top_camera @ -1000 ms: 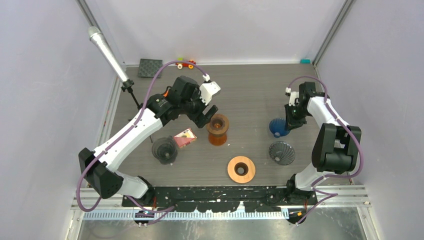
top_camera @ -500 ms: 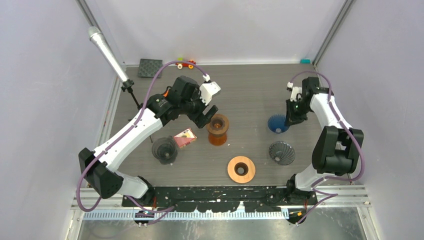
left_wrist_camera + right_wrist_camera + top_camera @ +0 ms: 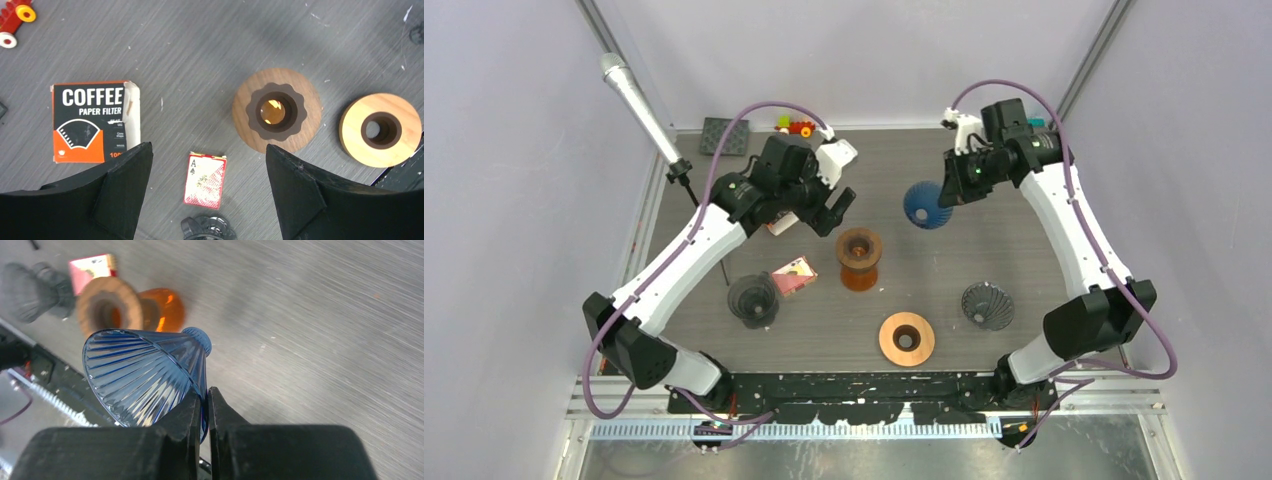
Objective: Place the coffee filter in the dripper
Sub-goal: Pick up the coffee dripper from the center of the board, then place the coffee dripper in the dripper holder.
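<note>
A blue ribbed dripper point(image 3: 923, 205) hangs above the table at the back, tilted on its side. My right gripper point(image 3: 946, 193) is shut on its rim; in the right wrist view the rim point(image 3: 145, 372) is pinched between the jaws of the right gripper point(image 3: 206, 402). An orange and black box labelled coffee paper filter point(image 3: 90, 122) lies flat on the table with its flap torn open. The filters inside are hidden. My left gripper point(image 3: 207, 150) hovers open above the table with nothing between its fingers. In the top view the left gripper point(image 3: 832, 212) covers most of the box point(image 3: 776, 226).
An amber stand with a wooden top point(image 3: 860, 258) sits mid-table. A wooden ring point(image 3: 907, 338) lies near the front. Two dark drippers point(image 3: 753, 298) point(image 3: 988, 305), a card pack point(image 3: 793, 275), a microphone stand point(image 3: 639, 105), a toy car point(image 3: 796, 126) and a black mat point(image 3: 724, 135) are around.
My right arm has lifted the blue dripper off the table and carried it left and toward the back. The left arm has drawn back a little, still open.
</note>
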You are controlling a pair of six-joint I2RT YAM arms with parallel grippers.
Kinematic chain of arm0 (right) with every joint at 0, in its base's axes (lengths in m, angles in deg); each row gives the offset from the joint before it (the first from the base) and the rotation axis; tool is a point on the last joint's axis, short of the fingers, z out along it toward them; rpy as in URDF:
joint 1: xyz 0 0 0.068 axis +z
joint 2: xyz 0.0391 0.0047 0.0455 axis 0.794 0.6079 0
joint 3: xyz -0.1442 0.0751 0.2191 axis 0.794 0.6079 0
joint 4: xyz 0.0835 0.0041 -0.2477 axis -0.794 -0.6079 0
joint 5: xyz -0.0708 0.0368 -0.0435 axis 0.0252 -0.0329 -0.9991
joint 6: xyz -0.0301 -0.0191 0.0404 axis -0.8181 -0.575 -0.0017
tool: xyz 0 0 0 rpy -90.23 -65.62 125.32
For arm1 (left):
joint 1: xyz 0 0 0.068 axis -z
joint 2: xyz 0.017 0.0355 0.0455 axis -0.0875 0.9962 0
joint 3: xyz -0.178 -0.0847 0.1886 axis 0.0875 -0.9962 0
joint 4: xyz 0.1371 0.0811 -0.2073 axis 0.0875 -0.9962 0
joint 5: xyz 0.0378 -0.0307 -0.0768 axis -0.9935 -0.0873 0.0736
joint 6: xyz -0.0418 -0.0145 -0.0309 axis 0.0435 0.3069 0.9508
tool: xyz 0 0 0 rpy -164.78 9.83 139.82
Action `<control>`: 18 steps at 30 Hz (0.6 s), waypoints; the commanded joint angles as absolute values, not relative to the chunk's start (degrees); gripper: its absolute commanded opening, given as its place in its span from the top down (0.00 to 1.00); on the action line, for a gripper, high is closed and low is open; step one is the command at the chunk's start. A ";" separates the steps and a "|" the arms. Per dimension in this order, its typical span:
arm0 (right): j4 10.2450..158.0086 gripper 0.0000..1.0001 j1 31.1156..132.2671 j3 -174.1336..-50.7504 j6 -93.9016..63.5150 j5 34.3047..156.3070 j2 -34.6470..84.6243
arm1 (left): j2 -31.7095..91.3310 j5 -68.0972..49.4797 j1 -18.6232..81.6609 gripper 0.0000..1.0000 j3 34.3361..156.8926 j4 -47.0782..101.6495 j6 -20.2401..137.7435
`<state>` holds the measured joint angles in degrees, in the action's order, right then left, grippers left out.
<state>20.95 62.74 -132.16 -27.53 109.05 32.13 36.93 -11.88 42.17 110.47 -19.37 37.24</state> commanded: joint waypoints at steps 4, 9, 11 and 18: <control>16.24 0.99 72.48 -139.46 -23.49 114.00 32.88 | 33.00 -7.64 37.72 0.14 112.77 -18.48 39.87; 16.28 0.99 78.13 -142.29 -22.61 114.06 36.32 | 30.41 -7.02 37.06 0.15 111.05 -17.69 39.25; 16.69 0.99 79.96 -143.12 -22.25 113.92 38.05 | 29.17 -6.73 36.93 0.16 109.63 -16.38 39.32; 17.75 0.99 83.10 -145.52 -22.09 114.16 43.41 | 26.12 -9.85 36.67 0.17 106.39 -14.16 39.92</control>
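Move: The brown wooden collar on the carafe, where the held blue dripper is being taken, lies about 18 cm left of the right hand, 5 cm back and 12 cm lower. On the table, the light wood ring is roughly 7 cm left and 20 cm back from that hand, the grey dripper some 12 cm right and 12 cm back, both over 20 cm below. From the left hand, the collar is about 5 cm right, 2 cm back and 14 cm down. The blue dripper, still pinched by its rim in the right fingers, is carried quickly some 13 cm left and about 4 cm back to the wooden collar, rising a little and then sinking again, while the wrist turns roughly 20 degrees, mostly counter-clockwise. The open left hand draws off up and left by about 5 cm, away from the collar. ##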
